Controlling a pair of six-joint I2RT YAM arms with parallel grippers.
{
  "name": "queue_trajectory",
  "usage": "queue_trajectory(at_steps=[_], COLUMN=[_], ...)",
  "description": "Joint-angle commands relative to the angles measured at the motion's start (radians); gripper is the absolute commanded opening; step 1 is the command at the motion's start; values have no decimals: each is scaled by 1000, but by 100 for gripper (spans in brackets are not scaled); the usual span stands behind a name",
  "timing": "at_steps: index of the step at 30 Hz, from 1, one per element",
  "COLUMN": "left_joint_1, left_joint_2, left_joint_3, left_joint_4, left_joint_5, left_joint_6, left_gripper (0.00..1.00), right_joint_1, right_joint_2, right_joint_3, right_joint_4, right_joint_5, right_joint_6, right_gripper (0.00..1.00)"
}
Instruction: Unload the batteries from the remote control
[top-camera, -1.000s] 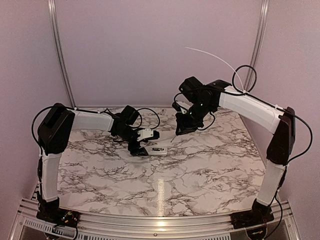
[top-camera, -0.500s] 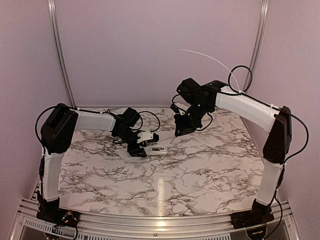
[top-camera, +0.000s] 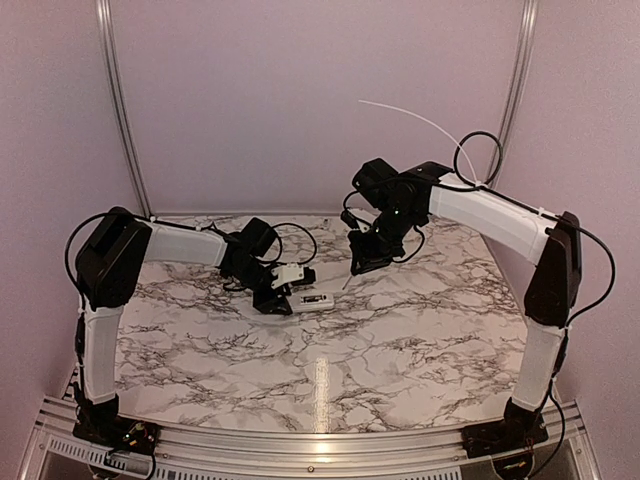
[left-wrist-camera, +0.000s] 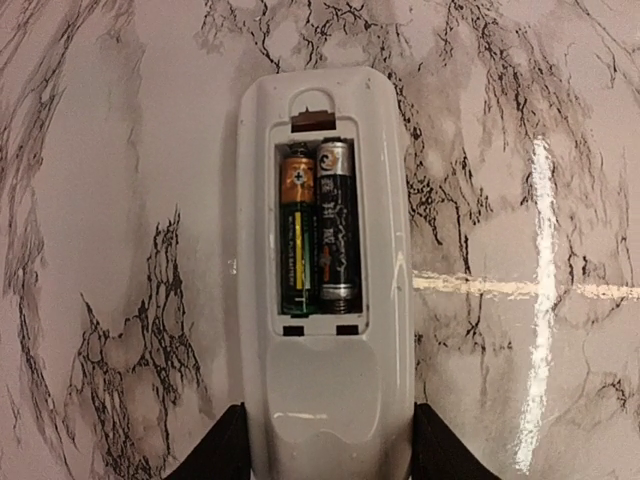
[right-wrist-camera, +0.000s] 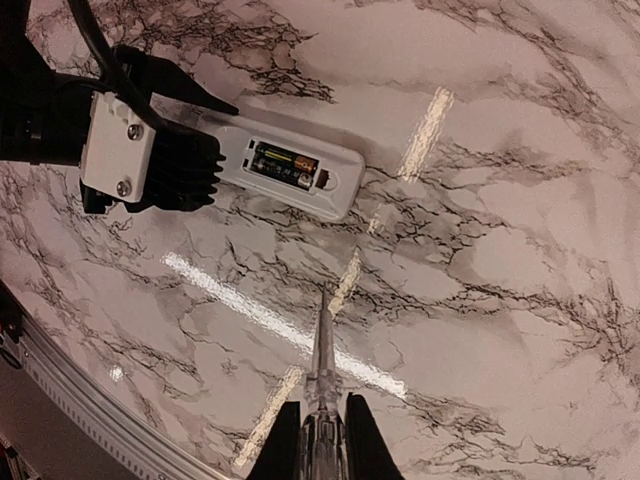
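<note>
The white remote control lies back-up on the marble table, its cover off. Two batteries sit side by side in the open bay, an orange-and-green one and a black one. My left gripper has its dark fingers pressed against both long sides of the remote's near end. From above, the left gripper sits at the left end of the remote control. My right gripper is shut on a thin pointed tool. It hovers to the right of the remote control, the tip clear of it.
A marble-patterned tabletop lies between purple walls, with an aluminium rail along the near edge. A white cable arcs above the right arm. Bright light streaks reflect off the table.
My left gripper's fingers have closed in onto the sides of the remote. The right arm has barely moved, with the tool still in its grip.
</note>
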Motion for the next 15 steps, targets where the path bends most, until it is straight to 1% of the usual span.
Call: queue_trajectory(at_steps=[1,10,15], left_joint_1=[-31,-127,-152], left_joint_2=[-97,-166,-189], left_joint_3=[-80,-188,-211], left_joint_4=[85,166,194], left_joint_5=[-3,-172,-213], left_joint_6=[-47,-163,-237], left_gripper=[32,31,30], right_joint_1=[-6,-6,-6], right_joint_2=[12,2,-11], right_joint_3=[32,-3,-43], right_joint_4=[-18,24,43], right_joint_5=[26,-8,-23], right_joint_6=[-12,-11,-13], right_gripper=[0,0,0])
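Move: The left gripper already has the remote by its near end; the battery compartment lies about 7 cm to its right and 1 cm ahead, at its own height. The pointed pick's tip, held by the right hand, hangs some 12 cm right of the left hand, 4 cm back and 8 cm up. From the right hand, that compartment is roughly 8 cm left, 6 cm ahead and 16 cm below. Bring the left gripper back towards the base by about 5 cm, easing some 2 cm to the right on the later part, so the remote's free end comes in beneath the pick. Keep the fingers shut on the remote and the wrist nearly level with its start, rising barely a centimetre. Keep the right hand in place with its pick pointing down. ##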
